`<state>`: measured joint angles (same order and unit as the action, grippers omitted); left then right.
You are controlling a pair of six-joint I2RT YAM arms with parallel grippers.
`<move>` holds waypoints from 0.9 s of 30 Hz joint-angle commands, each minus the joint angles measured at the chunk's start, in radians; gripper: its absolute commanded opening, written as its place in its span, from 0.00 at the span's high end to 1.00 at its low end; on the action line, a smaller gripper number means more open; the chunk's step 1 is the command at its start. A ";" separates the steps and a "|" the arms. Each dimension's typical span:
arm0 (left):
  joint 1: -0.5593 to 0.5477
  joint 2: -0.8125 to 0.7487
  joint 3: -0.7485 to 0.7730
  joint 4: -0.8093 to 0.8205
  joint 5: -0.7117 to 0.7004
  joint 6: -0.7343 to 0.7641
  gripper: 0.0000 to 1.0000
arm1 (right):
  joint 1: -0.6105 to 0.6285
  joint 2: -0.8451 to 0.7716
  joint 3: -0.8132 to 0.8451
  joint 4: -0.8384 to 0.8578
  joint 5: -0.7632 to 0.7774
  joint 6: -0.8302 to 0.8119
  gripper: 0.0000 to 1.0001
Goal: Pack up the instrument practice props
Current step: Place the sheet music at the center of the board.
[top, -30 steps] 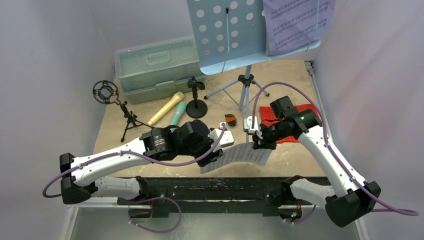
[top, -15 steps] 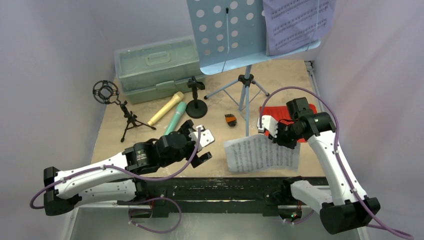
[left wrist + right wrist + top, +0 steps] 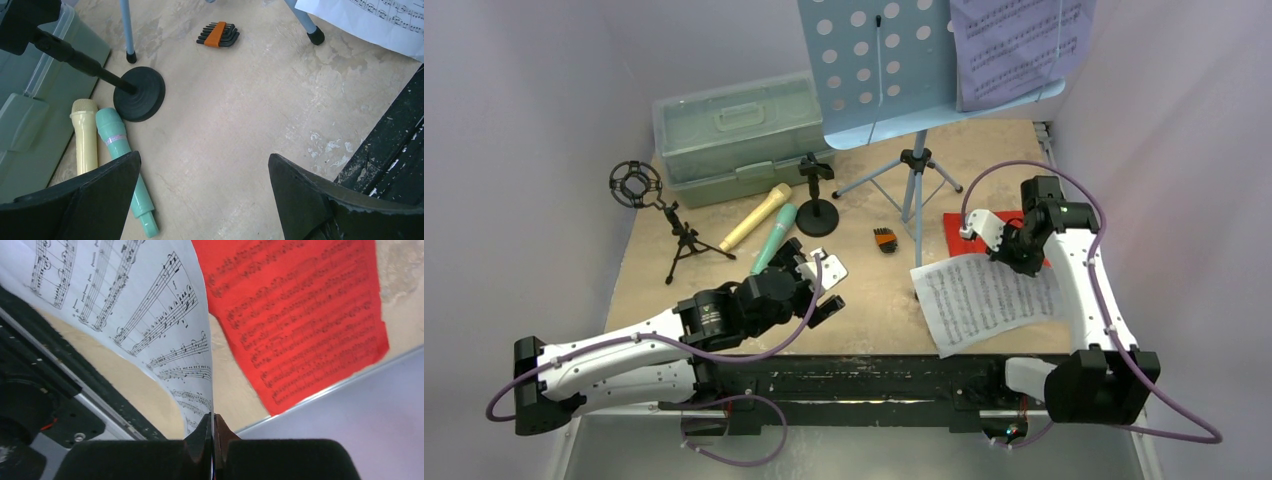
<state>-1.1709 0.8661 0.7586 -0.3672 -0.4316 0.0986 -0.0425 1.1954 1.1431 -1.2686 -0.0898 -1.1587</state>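
My right gripper (image 3: pixel 1010 256) is shut on one edge of the white music sheet (image 3: pixel 986 298), which hangs curled over the near right of the table; the jaws (image 3: pixel 213 422) pinch the white music sheet (image 3: pixel 150 305). Beyond it the red music sheet (image 3: pixel 300 315) lies flat on the table, partly covered in the top view (image 3: pixel 957 230). My left gripper (image 3: pixel 828 290) is open and empty over bare table (image 3: pixel 204 165). To its left lie the teal microphone (image 3: pixel 120 155) and the tan microphone (image 3: pixel 85 135), beside the round-base mic holder (image 3: pixel 140 93). The ring-top tripod holder (image 3: pixel 636 185) stands far left. The light-blue music rack (image 3: pixel 884 60) carries the purple sheet (image 3: pixel 1019 45).
A pale green case (image 3: pixel 734 135) with its lid shut sits at the back left. A small orange-and-black hex key set (image 3: pixel 884 240) lies near the rack's tripod legs (image 3: pixel 914 190). Grey walls close in both sides. A black rail (image 3: pixel 864 370) runs along the near edge.
My left gripper opened, let go of the white sheet and drew back to the left. My right gripper carried the sheet right, toward the red sheet.
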 commanded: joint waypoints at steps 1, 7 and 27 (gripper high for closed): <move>0.013 -0.003 -0.002 0.047 -0.013 0.011 0.01 | -0.012 0.035 0.042 0.144 0.103 0.011 1.00; 0.025 -0.017 -0.009 0.051 -0.012 0.013 0.01 | -0.024 0.117 0.051 0.354 0.145 0.090 1.00; 0.062 -0.024 -0.014 0.057 0.008 0.016 0.01 | -0.049 0.261 -0.180 1.170 0.348 0.248 1.00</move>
<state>-1.1187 0.8589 0.7540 -0.3534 -0.4282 0.0986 -0.0830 1.4353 0.9882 -0.3035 0.1936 -0.9611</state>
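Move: Ahead of the right hand, which already pinches the white sheet music by its edge, the red sheet lies flat: its middle is about 12 cm forward, 1 cm left and 14 cm below. The music stand's near foot stands level with this hand, about 22 cm to its left; the hex keys lie some 30 cm left and 13 cm forward. From the left hand, the red sheet is roughly 47 cm right, 15 cm forward and 19 cm down. Sweeping forward about 17 cm and some 7 cm to the right, the right hand draws the white sheet off the near part of the table and over the red sheet, nearly level and sinking slightly at the end. Its downward-pointing fingers swing up forward by some 30 degrees and turn about 20 degrees clockwise, keeping their pinch on the sheet's edge. ##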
